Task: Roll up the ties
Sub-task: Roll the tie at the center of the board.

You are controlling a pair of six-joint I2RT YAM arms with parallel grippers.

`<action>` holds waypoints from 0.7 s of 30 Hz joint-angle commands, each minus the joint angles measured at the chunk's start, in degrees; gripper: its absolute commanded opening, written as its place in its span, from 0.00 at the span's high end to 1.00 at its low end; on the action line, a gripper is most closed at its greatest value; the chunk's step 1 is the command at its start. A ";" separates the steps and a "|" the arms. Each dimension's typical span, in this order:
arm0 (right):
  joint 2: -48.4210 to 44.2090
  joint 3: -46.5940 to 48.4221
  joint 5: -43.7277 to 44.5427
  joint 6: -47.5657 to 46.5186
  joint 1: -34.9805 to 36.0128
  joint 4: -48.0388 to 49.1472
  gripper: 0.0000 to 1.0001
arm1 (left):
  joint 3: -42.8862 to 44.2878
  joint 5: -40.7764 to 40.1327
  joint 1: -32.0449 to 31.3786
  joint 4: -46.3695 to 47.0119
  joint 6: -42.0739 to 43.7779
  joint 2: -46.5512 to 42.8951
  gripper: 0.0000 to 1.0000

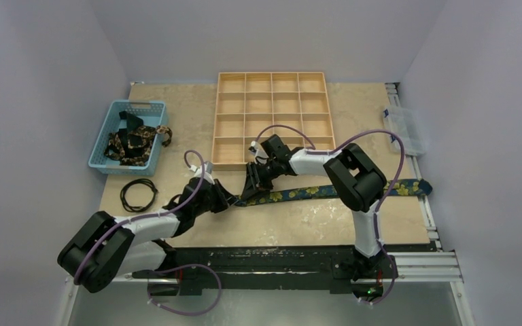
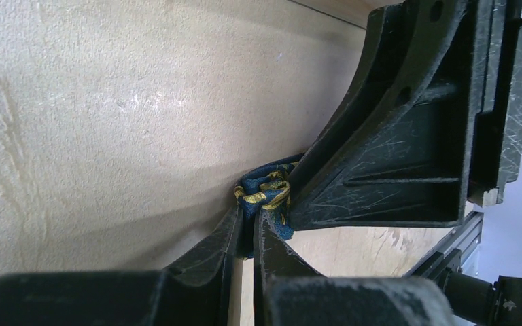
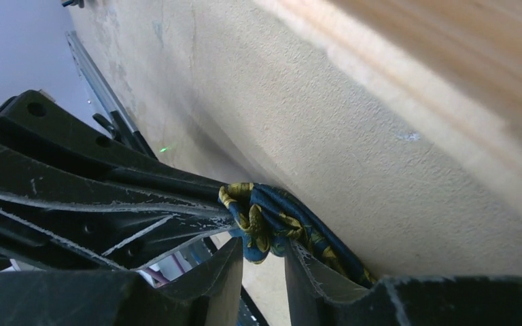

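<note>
One tie [image 1: 312, 192], dark blue with a yellow-gold print, lies stretched across the table from the middle to the right edge. Its left end is bunched into a small wad [image 2: 265, 190]. My left gripper [image 2: 248, 217] is shut on that wad, low on the table [image 1: 233, 202]. My right gripper [image 3: 264, 244] meets it from the other side [image 1: 250, 192]. Its jaws stand apart, with the wad [image 3: 272, 217] sitting loosely at their tips. More ties [image 1: 134, 141] lie heaped in a blue basket [image 1: 109, 115] at the left.
A wooden compartment tray [image 1: 272, 83] stands just behind the grippers. A thin black cable loop [image 1: 139, 194] lies left of my left arm. A clear plastic box [image 1: 405, 129] sits at the right edge. The right arm's elbow [image 1: 353, 176] arches over the tie.
</note>
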 commanded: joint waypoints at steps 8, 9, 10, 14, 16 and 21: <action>0.68 1.25 -0.68 -1.21 0.36 0.55 1.00 | 1.36 -0.43 -0.44 1.61 0.80 -0.41 1.00; 0.65 1.05 -0.09 -1.72 0.27 -0.08 1.00 | 1.15 -0.66 -0.41 1.70 0.69 -0.90 0.98; 0.72 0.82 0.53 -2.22 0.18 -0.77 1.00 | 0.85 -1.09 -0.45 1.84 0.67 -1.44 0.94; 1.70 -0.51 2.33 -3.45 -0.48 -2.63 1.00 | -1.14 -3.25 -0.37 2.59 0.63 -4.90 0.73; 2.04 -0.97 3.30 -3.66 -0.82 -2.91 1.00 | -1.92 -3.59 -0.44 2.89 0.71 -5.62 0.69; 3.09 -1.29 6.10 -5.12 -1.12 -4.69 1.00 | -3.03 -3.18 -0.41 3.55 0.79 -5.81 0.58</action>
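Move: The rolled end of the tie is still pinched in the left fingers, its middle about 1 cm right of that hand point and level with it. From the right hand, whose open fingers straddle the tie, the roll lies about 2 cm to the left and 1 cm below. The wooden tray's middle is roughly 24 cm ahead of the right hand and 8 cm to its right; the black cable coil is some 31 cm to the right hand's left, about 1 cm ahead. The right fingers shut on the tie at the roll's right side while the right hand sinks about 1 cm, easing slightly right towards the end. Once they grip, the left fingers open and let go of the roll, and the left hand lifts about 1.5 cm off it. ##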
